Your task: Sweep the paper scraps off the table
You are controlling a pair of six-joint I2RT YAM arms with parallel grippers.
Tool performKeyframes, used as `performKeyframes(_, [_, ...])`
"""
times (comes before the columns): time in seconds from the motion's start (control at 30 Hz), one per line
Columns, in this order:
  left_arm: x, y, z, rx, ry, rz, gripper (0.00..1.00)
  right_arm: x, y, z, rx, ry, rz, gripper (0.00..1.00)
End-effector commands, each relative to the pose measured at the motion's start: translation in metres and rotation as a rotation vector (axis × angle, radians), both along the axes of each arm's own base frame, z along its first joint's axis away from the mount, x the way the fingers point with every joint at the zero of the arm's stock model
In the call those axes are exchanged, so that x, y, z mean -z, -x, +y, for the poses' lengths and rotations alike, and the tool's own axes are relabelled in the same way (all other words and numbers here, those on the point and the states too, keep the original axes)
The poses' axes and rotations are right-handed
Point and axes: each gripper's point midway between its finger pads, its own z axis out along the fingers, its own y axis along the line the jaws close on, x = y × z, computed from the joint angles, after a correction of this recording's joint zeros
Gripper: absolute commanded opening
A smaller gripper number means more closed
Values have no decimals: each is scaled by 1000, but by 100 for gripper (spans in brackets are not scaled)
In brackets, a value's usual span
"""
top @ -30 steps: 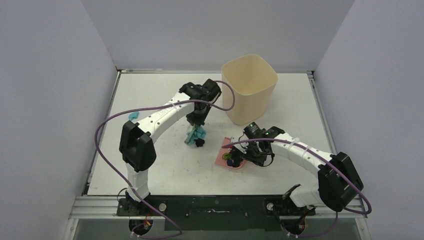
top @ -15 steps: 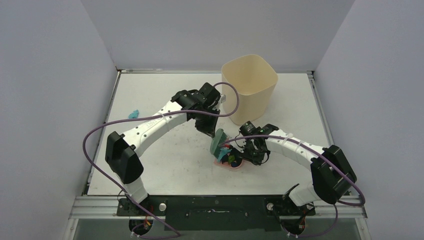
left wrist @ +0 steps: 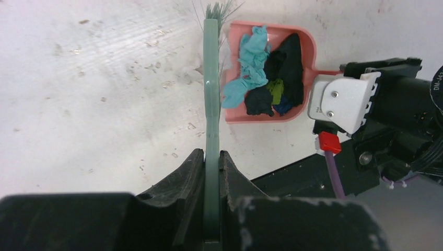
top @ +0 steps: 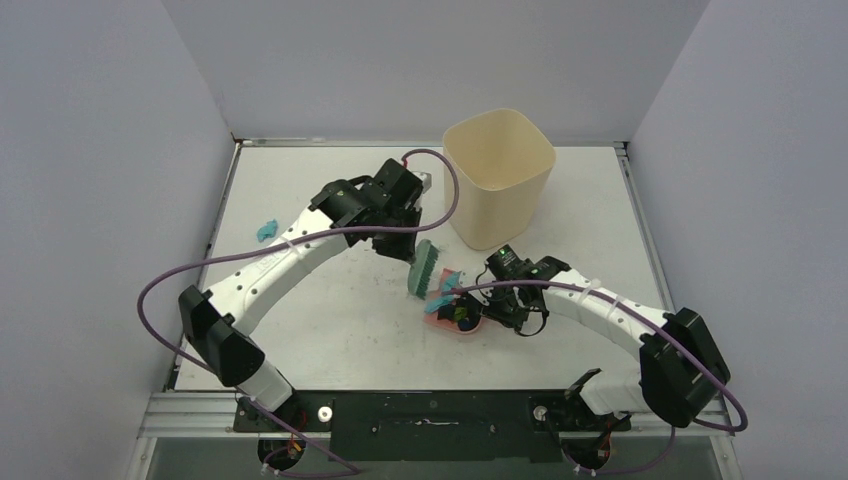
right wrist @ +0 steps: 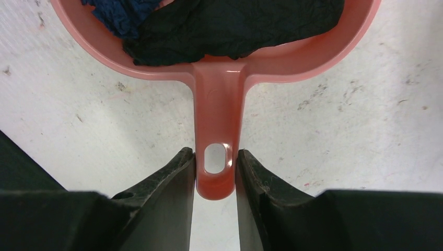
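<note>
My left gripper (left wrist: 211, 162) is shut on the flat handle of the green hand brush (left wrist: 211, 89). The brush (top: 427, 266) stands just left of the pink dustpan's (left wrist: 309, 55) open mouth. Several paper scraps lie in the pan: teal ones (left wrist: 252, 52) at the mouth, black (left wrist: 290, 65) and dark blue further in. My right gripper (right wrist: 215, 164) is shut on the dustpan's handle (right wrist: 219, 110), with black scrap (right wrist: 235, 26) and dark blue scrap (right wrist: 117, 13) ahead of it. One teal scrap (top: 267, 231) lies alone on the table (top: 330, 330) at the left.
A tall beige bin (top: 498, 175) stands just behind the dustpan (top: 440, 318) and the right gripper (top: 488, 306). Purple cables loop off both arms over the table. Metal rails edge the table, with grey walls on three sides.
My left arm swept the brush rightward from mid-table, pushing teal and black scraps into the dustpan, then drew it slightly back. The right gripper and dustpan barely moved.
</note>
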Motion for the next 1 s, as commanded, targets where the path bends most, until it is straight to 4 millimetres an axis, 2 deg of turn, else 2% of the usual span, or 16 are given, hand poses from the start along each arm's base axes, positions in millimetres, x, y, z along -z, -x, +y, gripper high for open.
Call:
performKeyframes(0.0, [-58,-4,40,-137,23,-176,0,-17,-16,21,-26,-118,-104,5])
performKeyframes(0.13, [-68,-4,69,-237,21,-237,0,-30,-21,27,-26,-156,-133,5])
performKeyframes(0.27, [-55,-5,92,-309,33,-242,0,-48,-24,33,-41,-182,-144,5])
performKeyframes(0.43, [-27,-5,113,-374,15,-236,0,-76,-26,35,-67,-193,-160,5])
performKeyframes(0.53, [-4,-7,119,-394,16,-242,0,-91,-26,36,-81,-203,-177,5])
performKeyframes(0.73, [27,-2,126,-403,30,-261,0,-108,-24,33,-103,-202,-196,5])
performKeyframes(0.97, [43,0,141,-387,46,-374,0,-127,-25,34,-82,-237,-236,5])
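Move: The lone light-blue scrap lies about 33 cm to the left of the brush hand, 13 cm farther out and some 23 cm below. The loaded dustpan sits 10 cm to that hand's right and 3 cm back; the clear wrap is just 3 cm right, 1 cm ahead. From the right hand, holding the pan by its handle, the bin stands about 21 cm ahead and 3 cm left, its middle 8 cm higher. Leftward in an arc, the left hand carries the brush away from the pan mouth, rising about 6 cm, then sinking to end 14 cm farther left and well below its start, the wrist turning some 20 degrees counter-clockwise. The right hand, keeping its grip on the handle, raises the pan some 9 cm, slightly left and forward, tilting its left and front sides up by about 10 degrees each. ##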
